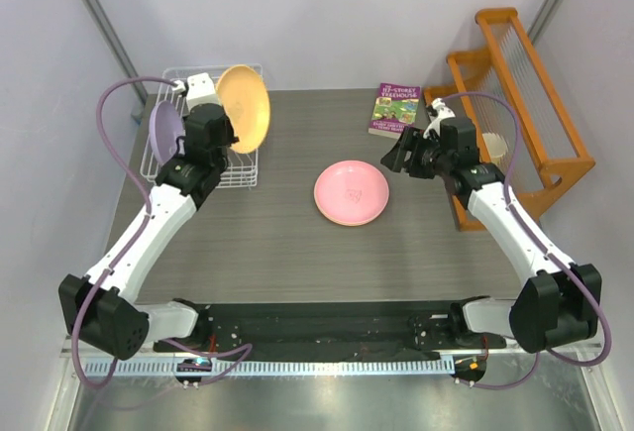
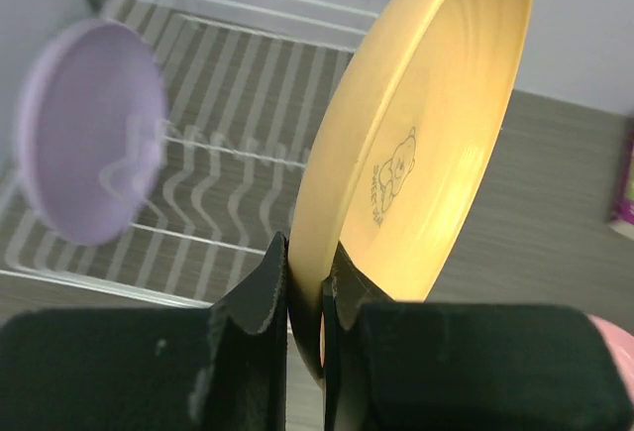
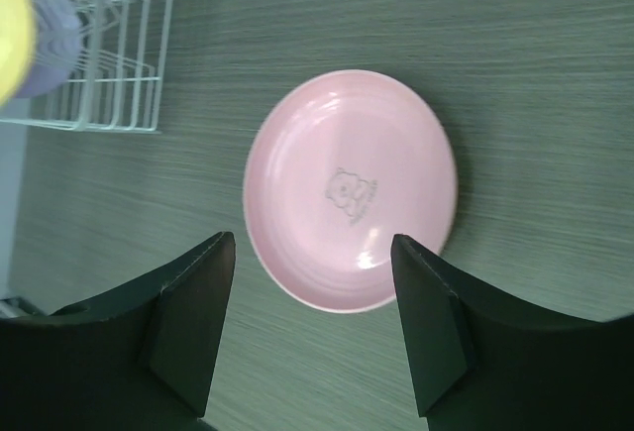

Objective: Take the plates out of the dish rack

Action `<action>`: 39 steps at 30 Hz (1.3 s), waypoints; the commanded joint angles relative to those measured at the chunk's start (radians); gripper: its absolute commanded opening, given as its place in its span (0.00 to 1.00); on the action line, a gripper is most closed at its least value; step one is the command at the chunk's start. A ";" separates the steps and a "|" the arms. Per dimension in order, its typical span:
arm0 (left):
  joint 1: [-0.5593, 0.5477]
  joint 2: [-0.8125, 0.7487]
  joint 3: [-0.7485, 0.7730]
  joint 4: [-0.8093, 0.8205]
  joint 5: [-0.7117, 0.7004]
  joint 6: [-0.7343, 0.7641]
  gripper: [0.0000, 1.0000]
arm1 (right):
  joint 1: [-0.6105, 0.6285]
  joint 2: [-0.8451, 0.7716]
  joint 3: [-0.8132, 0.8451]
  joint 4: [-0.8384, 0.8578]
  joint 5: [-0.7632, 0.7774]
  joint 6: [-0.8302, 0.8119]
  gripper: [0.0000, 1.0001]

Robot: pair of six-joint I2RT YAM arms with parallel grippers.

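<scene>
An orange-yellow plate [image 1: 244, 106] [image 2: 416, 144] is held on edge above the right side of the white wire dish rack [image 1: 236, 175] [image 2: 248, 35]. My left gripper [image 1: 220, 136] [image 2: 309, 258] is shut on its lower rim. A lilac plate [image 1: 165, 132] [image 2: 94, 134] stands upright in the rack's left part. The pink plate [image 1: 351, 193] [image 3: 352, 188] lies flat on the table's middle. My right gripper [image 1: 396, 157] [image 3: 312, 243] hovers open to the right of the pink plate, nothing between its fingers.
A book [image 1: 395, 108] lies at the back right of the table. An orange wooden shelf rack [image 1: 525, 104] stands along the right edge, behind my right arm. The white block [image 1: 199, 86] at the rack's back is part of my left arm.
</scene>
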 commanded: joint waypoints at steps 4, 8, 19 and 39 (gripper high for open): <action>-0.011 0.008 -0.075 -0.008 0.398 -0.287 0.00 | 0.074 -0.027 -0.068 0.293 -0.133 0.145 0.70; -0.047 0.011 -0.121 0.048 0.461 -0.341 0.00 | 0.119 0.002 -0.076 0.356 -0.118 0.168 0.70; -0.129 -0.006 -0.145 0.095 0.510 -0.399 0.00 | 0.171 0.091 -0.071 0.415 -0.079 0.186 0.70; -0.161 -0.073 -0.157 0.109 0.547 -0.404 0.00 | 0.186 0.171 -0.065 0.427 -0.076 0.171 0.01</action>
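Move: The yellow plate is already pinched at its near rim by the left hand, its middle some 9 cm ahead and 3 cm right of that hand, at its height. From the left hand the pink plate lies about 34 cm right, 3 cm back and 29 cm down, the purple plate 23 cm left, 13 cm ahead and 18 cm lower. From the open right hand the yellow plate is roughly 39 cm left, 13 cm ahead and 10 cm up, the pink plate 8 cm left, 2 cm ahead and 19 cm down. The yellow plate is swung away from the rack towards the right hand: the left hand, keeping its pinch, carries it about 15 cm right, down and somewhat back, turning clockwise and lowering its left side, then rises slightly. The right hand comes some 10 cm left to meet the plate, first rising a little, then sinking, and at the end shuts its fingers on the right-hand rim. ##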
